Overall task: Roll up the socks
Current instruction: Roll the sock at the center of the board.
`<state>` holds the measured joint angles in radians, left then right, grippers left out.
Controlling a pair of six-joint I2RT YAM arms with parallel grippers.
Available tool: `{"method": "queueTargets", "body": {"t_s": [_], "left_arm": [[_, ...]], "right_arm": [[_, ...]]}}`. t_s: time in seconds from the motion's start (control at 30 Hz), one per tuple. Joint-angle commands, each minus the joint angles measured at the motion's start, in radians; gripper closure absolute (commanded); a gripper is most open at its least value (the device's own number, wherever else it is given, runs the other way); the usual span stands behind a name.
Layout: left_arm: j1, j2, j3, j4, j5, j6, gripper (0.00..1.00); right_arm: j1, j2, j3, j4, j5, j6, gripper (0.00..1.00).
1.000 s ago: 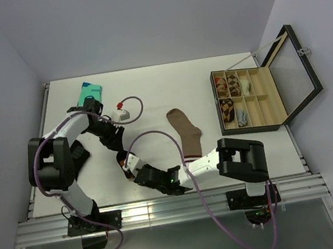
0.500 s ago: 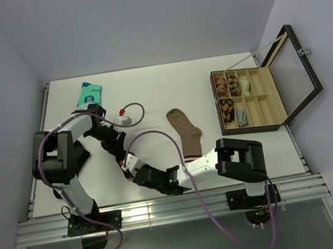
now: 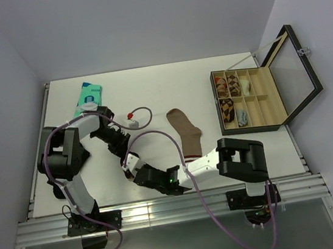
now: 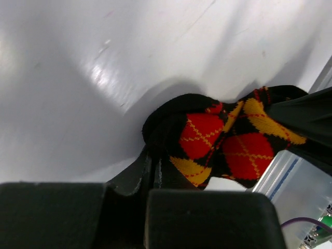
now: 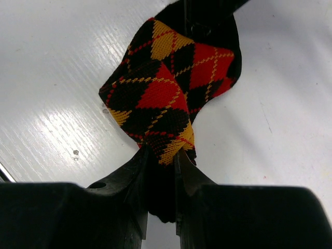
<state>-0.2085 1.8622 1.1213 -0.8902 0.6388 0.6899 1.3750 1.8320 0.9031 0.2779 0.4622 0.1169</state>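
The black argyle sock point(image 5: 166, 78) with red and yellow diamonds is bunched on the white table between both grippers. My right gripper point(image 5: 161, 155) is shut on one end, with fabric wedged between its fingers. In the left wrist view the sock point(image 4: 218, 140) lies just past my left gripper point(image 4: 154, 158), whose jaws are pressed together on its black edge. From above, the left gripper point(image 3: 123, 153) and right gripper point(image 3: 130, 165) nearly touch near the front edge, hiding most of that sock. The tan sock point(image 3: 186, 133) lies flat to their right, untouched.
A teal packet point(image 3: 89, 95) lies at the back left. An open compartment box point(image 3: 273, 95) with rolled socks stands at the right, lid raised. A small white connector point(image 3: 134, 121) on a purple cable lies behind the left arm. The front table edge point(image 3: 164, 197) is close.
My left gripper moved right and nearer, onto the argyle sock, and went from open to shut. The white connector slid right with the arm. The right gripper has held still.
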Motion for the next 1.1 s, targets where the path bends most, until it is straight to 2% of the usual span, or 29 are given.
{"method": "queueTargets", "body": {"t_s": [0.0,0.3,0.57,0.87,1.07], "left_arm": [[-0.035,0.011,0.034,-0.003,0.047,-0.021,1.0],[-0.071,0.046,0.152,0.033,0.022,-0.112,1.0],[-0.158,0.081,0.16,0.066,0.009,-0.142,1.0],[-0.219,0.106,0.183,0.053,0.024,-0.138,1.0],[-0.23,0.117,0.192,0.059,0.021,-0.138,1.0]], "right_arm": [[0.012,-0.042,-0.01,-0.075,0.027,-0.006,1.0],[0.076,-0.099,0.057,-0.19,0.059,-0.063,1.0],[0.082,-0.103,0.092,-0.213,0.007,-0.106,1.0],[0.013,-0.086,0.06,-0.105,-0.18,-0.145,1.0],[-0.048,-0.03,0.059,-0.106,-0.373,-0.082,1.0]]}}
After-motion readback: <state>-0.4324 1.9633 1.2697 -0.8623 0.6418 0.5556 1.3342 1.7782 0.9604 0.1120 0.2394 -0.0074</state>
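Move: The left hand has the argyle sock's far end between its fingers; the rolled end in the right hand lies about 8 cm back from it and 2 cm to its left or right at most, at nearly the same height. Seen from the right hand, that far end is roughly 8 cm ahead. The brown sock lies some 25 cm to the left hand's right and 4 cm ahead, the teal package about 22 cm ahead and 10 cm left, both slightly lower. Both grips stay shut on the argyle sock, the left fingers pinching its far end and the right ones its rolled end. The left hand carries its end about 7 cm to the right, bulging forward and slightly up on the way. The right hand draws back nearly 3 cm, then comes halfway forward again, ending about 1 cm higher, its wrist turning some 10 degrees counter-clockwise. ##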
